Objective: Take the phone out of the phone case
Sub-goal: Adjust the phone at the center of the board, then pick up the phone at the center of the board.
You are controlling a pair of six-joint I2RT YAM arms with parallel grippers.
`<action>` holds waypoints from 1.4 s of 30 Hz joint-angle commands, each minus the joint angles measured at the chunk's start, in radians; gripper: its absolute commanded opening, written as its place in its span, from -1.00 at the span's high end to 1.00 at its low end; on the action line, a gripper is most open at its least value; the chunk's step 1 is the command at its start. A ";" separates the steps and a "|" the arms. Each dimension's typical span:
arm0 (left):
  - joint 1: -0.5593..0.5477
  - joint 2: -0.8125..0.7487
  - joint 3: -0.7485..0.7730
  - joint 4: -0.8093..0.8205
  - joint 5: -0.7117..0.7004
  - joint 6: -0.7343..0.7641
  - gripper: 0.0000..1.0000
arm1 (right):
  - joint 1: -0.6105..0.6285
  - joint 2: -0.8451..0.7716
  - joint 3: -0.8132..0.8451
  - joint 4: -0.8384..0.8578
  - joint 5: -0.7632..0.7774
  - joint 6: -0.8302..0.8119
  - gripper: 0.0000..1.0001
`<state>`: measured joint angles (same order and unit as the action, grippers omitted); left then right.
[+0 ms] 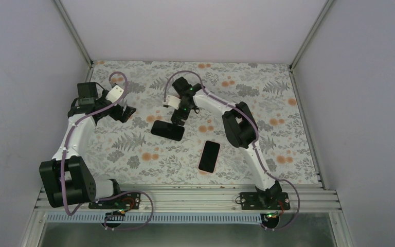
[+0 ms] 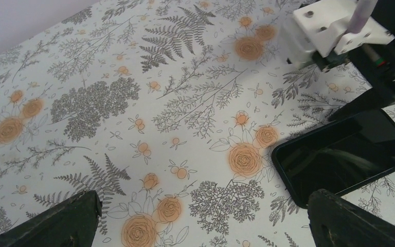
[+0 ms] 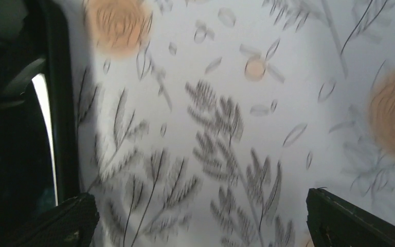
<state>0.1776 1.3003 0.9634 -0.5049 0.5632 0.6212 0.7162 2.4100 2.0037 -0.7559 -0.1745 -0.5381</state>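
A black glossy phone-shaped slab with a raised rim (image 1: 167,130) lies flat mid-table. It also shows in the left wrist view (image 2: 344,154) and at the left edge of the right wrist view (image 3: 15,128). A second phone with a dark screen and pink edge (image 1: 209,156) lies to its right and nearer. I cannot tell which of them is the case. My right gripper (image 1: 177,117) is open and hovers low just behind the black slab, empty (image 3: 200,221). My left gripper (image 1: 126,113) is open and empty, to the left of the slab (image 2: 200,226).
The floral tablecloth (image 1: 133,154) covers the table. White walls and aluminium posts close it in at the back and sides. The right arm's wrist (image 2: 339,31) shows at the top right of the left wrist view.
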 commanded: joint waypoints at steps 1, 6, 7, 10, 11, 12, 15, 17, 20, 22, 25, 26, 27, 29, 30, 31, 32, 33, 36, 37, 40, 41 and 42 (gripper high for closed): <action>0.009 -0.020 -0.012 0.001 0.041 0.013 -1.00 | -0.002 -0.045 -0.001 -0.210 -0.158 -0.104 -1.00; 0.009 -0.015 -0.013 0.002 0.057 -0.001 -1.00 | 0.011 0.085 0.115 -0.366 -0.225 -0.056 -1.00; 0.010 -0.016 -0.014 -0.001 0.057 0.000 -1.00 | 0.011 0.108 0.136 -0.388 -0.240 -0.045 -1.00; 0.009 -0.022 -0.017 -0.010 0.045 0.006 -1.00 | 0.011 0.119 0.132 -0.372 -0.265 0.014 -1.00; 0.008 -0.025 -0.019 -0.012 0.039 0.010 -1.00 | 0.011 0.111 0.115 -0.359 -0.274 0.028 -1.00; 0.009 -0.029 -0.020 -0.013 0.034 0.013 -1.00 | 0.010 0.100 0.104 -0.341 -0.279 0.053 -1.00; 0.010 -0.033 -0.026 -0.017 0.024 0.017 -1.00 | 0.013 0.076 0.091 -0.338 -0.308 0.103 -1.00; 0.009 -0.035 -0.028 -0.020 0.022 0.017 -1.00 | 0.022 0.071 0.091 -0.368 -0.313 0.128 -1.00; 0.009 -0.039 -0.034 -0.019 0.021 0.017 -1.00 | 0.058 0.023 0.020 -0.355 -0.271 0.153 -1.00; 0.010 -0.039 -0.039 -0.015 0.019 0.017 -1.00 | 0.092 -0.028 -0.068 -0.306 -0.197 0.180 -1.00; 0.009 -0.036 -0.044 -0.008 0.016 0.012 -1.00 | 0.141 -0.061 -0.141 -0.265 -0.098 0.244 -1.00; 0.009 -0.033 -0.042 -0.008 0.016 0.010 -1.00 | 0.152 -0.060 -0.153 -0.262 -0.081 0.264 -1.00; 0.009 -0.031 -0.039 -0.009 0.015 0.006 -1.00 | 0.164 -0.061 -0.166 -0.255 -0.059 0.286 -1.00; 0.010 -0.029 -0.034 -0.012 0.018 0.005 -1.00 | 0.180 -0.056 -0.181 -0.248 -0.044 0.304 -1.00; 0.010 -0.029 -0.033 -0.013 0.020 0.004 -1.00 | 0.188 -0.049 -0.185 -0.244 -0.039 0.309 -1.00; 0.010 -0.028 -0.032 -0.015 0.020 0.004 -1.00 | 0.195 -0.041 -0.183 -0.243 -0.032 0.314 -1.00; 0.010 -0.029 -0.030 -0.015 0.019 0.003 -1.00 | 0.204 -0.029 -0.178 -0.247 -0.025 0.317 -0.99; 0.010 -0.030 -0.030 -0.018 0.017 0.003 -1.00 | 0.213 -0.016 -0.172 -0.253 -0.019 0.320 -0.99; 0.010 -0.038 -0.036 -0.015 0.009 -0.003 -1.00 | 0.234 0.035 -0.144 -0.255 0.015 0.343 -1.00; 0.010 -0.042 -0.040 -0.012 0.001 -0.007 -1.00 | 0.237 0.052 -0.131 -0.255 0.027 0.349 -1.00; 0.010 -0.047 -0.054 0.001 -0.036 -0.015 -1.00 | 0.245 0.109 -0.082 -0.270 0.049 0.367 -1.00; 0.010 -0.049 -0.057 0.003 -0.050 -0.015 -1.00 | 0.246 0.126 -0.068 -0.274 0.052 0.376 -1.00; 0.009 -0.051 -0.062 0.006 -0.062 -0.015 -1.00 | 0.248 0.142 -0.055 -0.276 0.056 0.377 -1.00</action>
<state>0.1814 1.2774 0.9230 -0.5102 0.5461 0.6155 0.9497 2.3741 1.9690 -0.9699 -0.1356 -0.2218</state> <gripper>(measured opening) 0.999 0.994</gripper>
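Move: The black phone's middle is about 6 cm back and 5 cm to the left of the right hand, some 2 cm below it, with the hand just off the phone's far long edge. The pink-rimmed phone lies about 17 cm back and 13 cm to the right of this hand, at the same table height. From the left hand, the black phone lies roughly 20 cm to the right, 2 cm back and 17 cm below. Draw the right gripper back about 14 cm from the black phone's far edge towards its near right end, staying low and tipping the fingers some 20 degrees back towards the base. Then ease forward a little and to the left, taking out part of that tilt and sinking about a centimetre, with the fingers kept wide open astride the phone's long edges. ##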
